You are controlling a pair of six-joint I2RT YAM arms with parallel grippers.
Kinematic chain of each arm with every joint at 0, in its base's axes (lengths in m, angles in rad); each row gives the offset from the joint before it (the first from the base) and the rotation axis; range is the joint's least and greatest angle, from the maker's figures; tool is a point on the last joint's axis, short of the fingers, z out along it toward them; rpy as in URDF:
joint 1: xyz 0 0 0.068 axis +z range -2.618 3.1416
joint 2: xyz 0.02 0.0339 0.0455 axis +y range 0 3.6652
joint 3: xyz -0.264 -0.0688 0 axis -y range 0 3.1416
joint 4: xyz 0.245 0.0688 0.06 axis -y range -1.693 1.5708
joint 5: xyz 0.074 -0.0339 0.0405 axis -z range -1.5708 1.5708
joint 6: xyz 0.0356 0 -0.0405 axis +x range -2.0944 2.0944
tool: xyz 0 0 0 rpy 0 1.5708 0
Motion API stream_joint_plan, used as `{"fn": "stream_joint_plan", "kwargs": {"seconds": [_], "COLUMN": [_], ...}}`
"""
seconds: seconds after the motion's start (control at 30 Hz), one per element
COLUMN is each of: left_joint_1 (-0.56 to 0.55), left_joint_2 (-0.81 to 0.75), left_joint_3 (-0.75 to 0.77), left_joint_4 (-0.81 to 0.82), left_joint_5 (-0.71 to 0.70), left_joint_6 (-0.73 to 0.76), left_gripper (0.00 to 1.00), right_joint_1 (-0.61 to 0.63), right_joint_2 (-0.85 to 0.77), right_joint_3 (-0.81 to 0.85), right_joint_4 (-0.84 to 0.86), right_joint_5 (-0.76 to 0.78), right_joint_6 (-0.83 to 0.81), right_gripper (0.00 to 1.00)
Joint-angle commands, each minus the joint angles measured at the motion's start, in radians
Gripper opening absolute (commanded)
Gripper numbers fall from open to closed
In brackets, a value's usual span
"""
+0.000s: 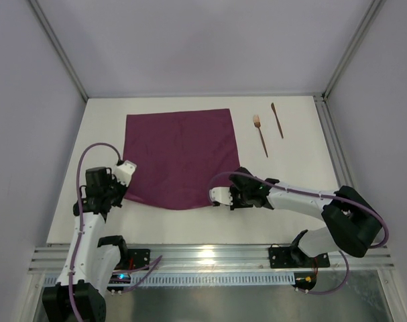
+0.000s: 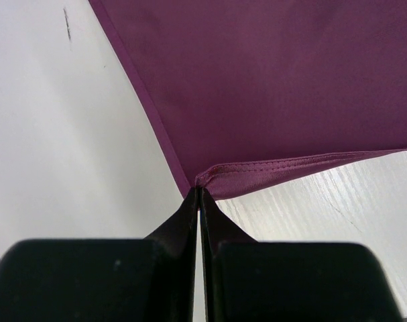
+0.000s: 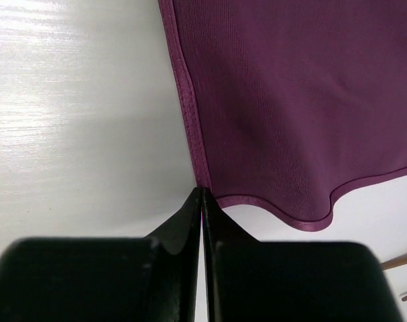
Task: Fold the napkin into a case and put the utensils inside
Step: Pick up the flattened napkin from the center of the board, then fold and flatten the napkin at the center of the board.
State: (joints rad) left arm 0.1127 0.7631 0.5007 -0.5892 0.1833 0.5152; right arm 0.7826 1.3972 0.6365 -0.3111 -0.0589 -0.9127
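The magenta-purple napkin [image 1: 180,157] lies spread flat as a square, not folded into a case. My left gripper [image 1: 123,193] is at its near-left corner. In the left wrist view the jaws are shut on that corner [image 2: 200,188], and the hem beside it curls up. My right gripper [image 1: 216,200] is at the near-right corner, and its jaws are shut on the corner's tip [image 3: 203,191]. The near edge there lifts in a wave. The copper fork [image 1: 260,134] and knife [image 1: 277,121] lie side by side to the right of the napkin, apart from it.
The white table [image 1: 290,168] ends at a metal rail [image 1: 210,258] in front of the arm bases. Grey walls stand along the left, far and right sides. Bare table shows between the napkin and the utensils and along the near edge.
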Motion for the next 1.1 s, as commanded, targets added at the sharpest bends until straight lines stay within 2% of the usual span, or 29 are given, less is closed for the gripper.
{"fn": "stream_joint_plan", "kwargs": {"seconds": [0.0,0.1,0.23,0.47,0.73,0.83,0.9,1.0,1.07], "left_joint_1": [0.002,0.002,0.002,0.002,0.002,0.002,0.002,0.002,0.002], "left_joint_2": [-0.018,-0.022,-0.059,-0.169,-0.294,-0.298,-0.28,-0.21,-0.12], "left_joint_3": [0.05,0.071,0.142,0.248,0.393,0.435,0.431,0.42,0.424], "left_joint_4": [-0.021,-0.056,-0.142,-0.358,-0.557,-0.548,-0.47,-0.376,-0.29], "left_joint_5": [-0.005,-0.015,-0.015,0.022,-0.005,-0.071,-0.134,-0.165,-0.166], "left_joint_6": [0.003,0.0,-0.001,-0.007,-0.014,-0.041,-0.072,-0.115,-0.139], "left_gripper": [0.0,0.0,0.0,0.0,0.0,0.0,0.0,0.0,0.0], "right_joint_1": [0.014,0.033,0.052,0.095,0.147,0.145,0.147,0.135,0.084], "right_joint_2": [0.011,-0.03,-0.18,-0.397,-0.601,-0.648,-0.649,-0.588,-0.528], "right_joint_3": [0.011,0.022,0.048,0.083,0.166,0.178,0.178,0.186,0.216], "right_joint_4": [-0.1,-0.154,-0.258,-0.37,-0.402,-0.346,-0.267,-0.149,-0.077], "right_joint_5": [0.039,0.037,0.021,-0.013,-0.071,-0.096,-0.093,-0.019,-0.028], "right_joint_6": [0.029,0.051,0.058,0.116,0.273,0.313,0.337,0.356,0.356], "right_gripper": [0.04,0.04,0.04,0.03,0.04,0.04,0.04,0.04,0.04]}}
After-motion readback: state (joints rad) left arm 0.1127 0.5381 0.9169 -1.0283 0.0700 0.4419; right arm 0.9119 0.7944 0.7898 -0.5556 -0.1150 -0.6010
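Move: The napkin lies flat except at its near corners, with the left one held raised in the left fingers and the right one already pinched near the board. Its middle is about 18 cm ahead of the left hand, 16 cm to the right and 6 cm lower; from the right hand it is some 18 cm ahead and 15 cm left. The fork lies about 28 cm ahead of the right hand and 9 cm to its right, the other utensil roughly 34 cm ahead and 16 cm right. The napkin's near edge is lifted by its two corners, both grippers staying shut on them. The right hand first draws back about 3 cm nearly level, then climbs some 18 cm while backing farther, its left side rolling up about 30 degrees; the left hand rises about 14 cm and backs some 5 cm, tilting its fingers slightly forward. Both ease to a stop in height, creeping forward a little at the end. ##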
